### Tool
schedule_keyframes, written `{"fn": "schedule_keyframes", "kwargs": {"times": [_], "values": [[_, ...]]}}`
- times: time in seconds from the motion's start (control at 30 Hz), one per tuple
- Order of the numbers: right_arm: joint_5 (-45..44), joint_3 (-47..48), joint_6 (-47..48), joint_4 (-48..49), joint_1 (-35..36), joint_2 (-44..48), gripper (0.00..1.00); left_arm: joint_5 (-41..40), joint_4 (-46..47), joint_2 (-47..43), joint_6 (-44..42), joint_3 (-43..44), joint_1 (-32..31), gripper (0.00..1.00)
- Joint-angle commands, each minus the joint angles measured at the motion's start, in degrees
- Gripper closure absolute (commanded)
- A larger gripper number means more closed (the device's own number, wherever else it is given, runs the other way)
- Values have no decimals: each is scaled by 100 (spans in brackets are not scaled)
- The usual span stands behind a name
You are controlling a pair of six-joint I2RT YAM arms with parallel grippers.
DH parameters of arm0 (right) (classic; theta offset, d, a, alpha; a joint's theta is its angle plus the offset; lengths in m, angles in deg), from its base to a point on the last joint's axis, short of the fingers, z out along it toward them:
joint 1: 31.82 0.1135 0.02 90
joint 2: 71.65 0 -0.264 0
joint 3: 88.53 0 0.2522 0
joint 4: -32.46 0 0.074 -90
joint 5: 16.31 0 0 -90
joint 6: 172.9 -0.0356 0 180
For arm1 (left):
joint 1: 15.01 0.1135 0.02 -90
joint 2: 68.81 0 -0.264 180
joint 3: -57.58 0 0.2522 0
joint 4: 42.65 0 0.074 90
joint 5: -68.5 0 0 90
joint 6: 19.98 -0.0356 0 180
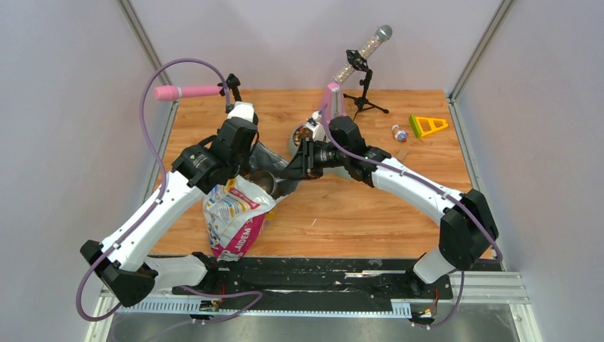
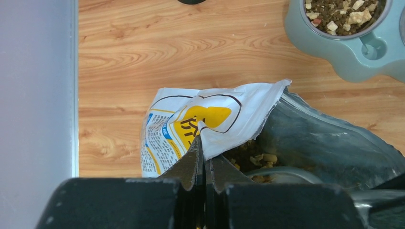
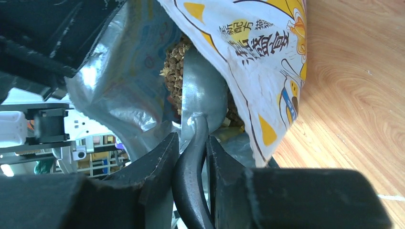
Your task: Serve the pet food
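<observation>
The printed bag (image 1: 235, 214) lies open on the table, silver inside (image 2: 329, 143). My left gripper (image 2: 204, 138) is shut on the rim of the bag's mouth and holds it up. My right gripper (image 3: 191, 139) is shut on the dark handle of a metal scoop (image 3: 203, 90). The scoop's bowl is inside the bag mouth (image 1: 267, 184). Pet food (image 3: 174, 71) lies heaped in the bag against the scoop, and some shows behind the left fingers (image 2: 253, 157). More pet food (image 2: 341, 12) fills a teal pet bowl (image 2: 334, 47) beyond the bag.
The pet bowl (image 1: 303, 134) stands just behind the right wrist. A microphone on a small tripod (image 1: 363, 85) and a pink one (image 1: 186, 92) stand at the back. A yellow-green triangle toy (image 1: 427, 125) and a small bottle (image 1: 399, 133) lie back right.
</observation>
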Motion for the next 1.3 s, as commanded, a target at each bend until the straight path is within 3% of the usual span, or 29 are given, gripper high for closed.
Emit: {"fn": "schedule_keyframes", "kwargs": {"times": [0.0, 0.9, 1.27], "values": [[212, -227, -381, 759, -151, 619, 100, -302, 957, -242, 48, 296, 2, 100], [-122, -1778, -981, 1919, -867, 2175, 100, -471, 979, -275, 11, 266, 2, 100], [-22, -2278, -1433, 2834, -1061, 2414, 100, -502, 997, -282, 10, 252, 2, 100]]}}
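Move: The scoop in my right hand still has its blade inside the bag mouth, whose middle is about 8 cm to this hand's left, 2 cm back and 6 cm below. The right bowl lies about 13 cm ahead, 17 cm right and 19 cm below. The food-filled left bowl is some 15 cm ahead, 6 cm right, equally low. From my left hand, the right bowl is about 10 cm ahead, 30 cm right and 23 cm down. I draw the scoop up out of the bag mouth, my right hand travelling about 8 cm right and 4 cm up, dipping about a centimetre midway before rising again. Still gripping the handle, I tip the fingers up and turn them clockwise, each by about 13 degrees. My left hand stays put and keeps the bag's rim pinched. ##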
